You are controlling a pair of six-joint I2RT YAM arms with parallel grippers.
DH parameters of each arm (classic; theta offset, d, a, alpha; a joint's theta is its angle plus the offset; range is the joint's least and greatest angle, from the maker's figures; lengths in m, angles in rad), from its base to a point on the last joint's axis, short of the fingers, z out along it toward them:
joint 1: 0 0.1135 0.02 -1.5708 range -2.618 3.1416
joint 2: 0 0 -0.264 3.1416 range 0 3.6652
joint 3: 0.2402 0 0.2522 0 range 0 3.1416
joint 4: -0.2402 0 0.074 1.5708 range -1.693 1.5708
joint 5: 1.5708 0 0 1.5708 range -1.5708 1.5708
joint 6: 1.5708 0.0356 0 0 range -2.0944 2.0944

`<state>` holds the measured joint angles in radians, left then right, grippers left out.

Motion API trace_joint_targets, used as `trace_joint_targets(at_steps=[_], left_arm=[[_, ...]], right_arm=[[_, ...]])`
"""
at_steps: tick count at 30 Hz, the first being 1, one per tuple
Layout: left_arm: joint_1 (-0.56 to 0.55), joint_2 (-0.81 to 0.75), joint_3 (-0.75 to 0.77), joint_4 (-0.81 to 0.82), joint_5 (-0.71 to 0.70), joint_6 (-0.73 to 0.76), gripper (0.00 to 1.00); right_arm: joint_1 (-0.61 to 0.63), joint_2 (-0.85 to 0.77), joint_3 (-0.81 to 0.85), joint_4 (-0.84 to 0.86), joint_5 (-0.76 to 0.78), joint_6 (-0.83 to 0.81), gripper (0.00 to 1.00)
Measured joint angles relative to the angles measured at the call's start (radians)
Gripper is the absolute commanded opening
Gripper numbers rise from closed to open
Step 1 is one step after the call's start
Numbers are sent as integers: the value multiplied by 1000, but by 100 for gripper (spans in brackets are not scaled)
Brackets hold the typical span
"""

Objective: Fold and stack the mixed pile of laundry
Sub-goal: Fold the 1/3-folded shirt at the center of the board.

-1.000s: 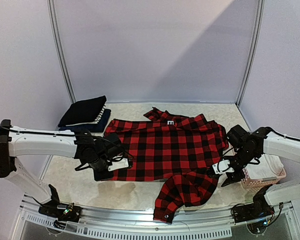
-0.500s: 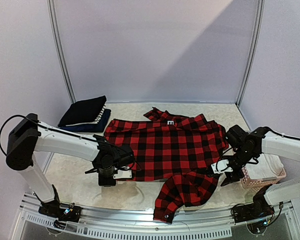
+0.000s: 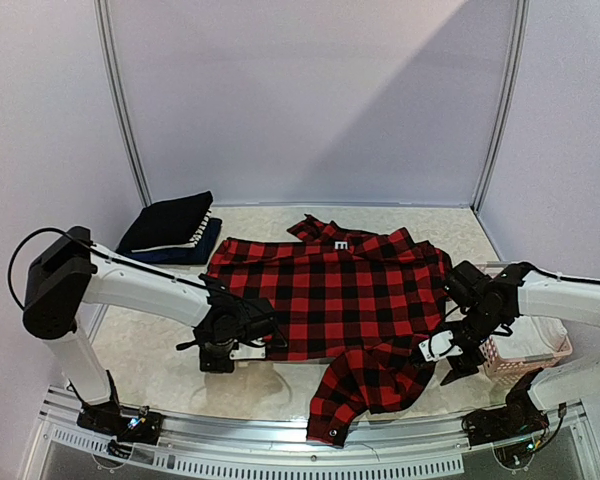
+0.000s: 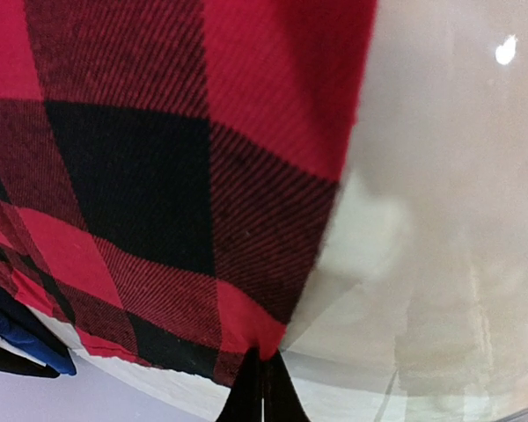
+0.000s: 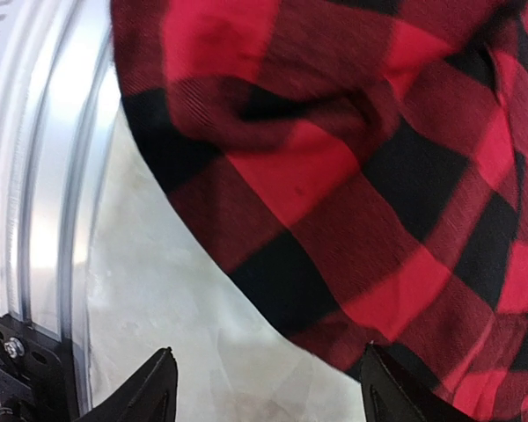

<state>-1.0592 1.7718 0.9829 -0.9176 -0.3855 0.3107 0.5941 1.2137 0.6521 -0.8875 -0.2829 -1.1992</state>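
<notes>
The red-and-black plaid flannel shirt lies spread on the table, collar at the back. One sleeve is folded over at the front right. My left gripper is at the shirt's front left hem corner. In the left wrist view my left gripper is shut, with the corner of the plaid shirt pinched at its tips. My right gripper is at the sleeve's right edge. In the right wrist view it stands open over bare table, with the plaid sleeve just ahead of it and beside one fingertip.
Folded navy and black clothes are stacked at the back left; their edge also shows in the left wrist view. A pink slatted basket holding white cloth stands at the right edge. The metal front rail runs close to the right gripper.
My left gripper came down onto the front hem and shut on the shirt's corner. My right gripper opened wider and dropped slightly toward the sleeve's edge.
</notes>
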Motion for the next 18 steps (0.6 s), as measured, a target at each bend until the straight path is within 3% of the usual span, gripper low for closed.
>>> trace_joint_targets(at_steps=[5,9,13,18], left_arm=[[0,-8,-10,3,-18,-8,0],[0,-8,-10,5,-34,-11,0],[0,-10,-10,7,-50,-13,0],[0,-12,-10,8,-74,-13,0]], right_arm=[[50,45,0,24,-17,1,62],[81,100,-7,82,-6,18,48],[87,145,-11,143,21,48,2],[89,154,-7,156,35,77,0]])
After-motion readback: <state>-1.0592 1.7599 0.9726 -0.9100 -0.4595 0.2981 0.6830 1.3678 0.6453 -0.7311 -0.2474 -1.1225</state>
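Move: The near right edge of the 1/3-folded shirt lies just under the open right gripper, about 2 cm to its left, 1 cm ahead and 3 cm below. The middle of the loose sleeve lies some 13 cm left and 3 cm back of that hand; the basket stands roughly 14 cm to its right and 12 cm ahead. From the left hand, already holding the near left corner, that right edge is about 37 cm right and 4 cm back. Lower the right gripper about 3 cm onto the shirt's near right edge while shifting it some 2 cm left, drifting slightly back at first and then forward again. Shut its wide-open fingers on the way down, so that they pinch the cloth at the edge. Keep the left fingers shut on the near left corner, easing it about 1 cm forward. ##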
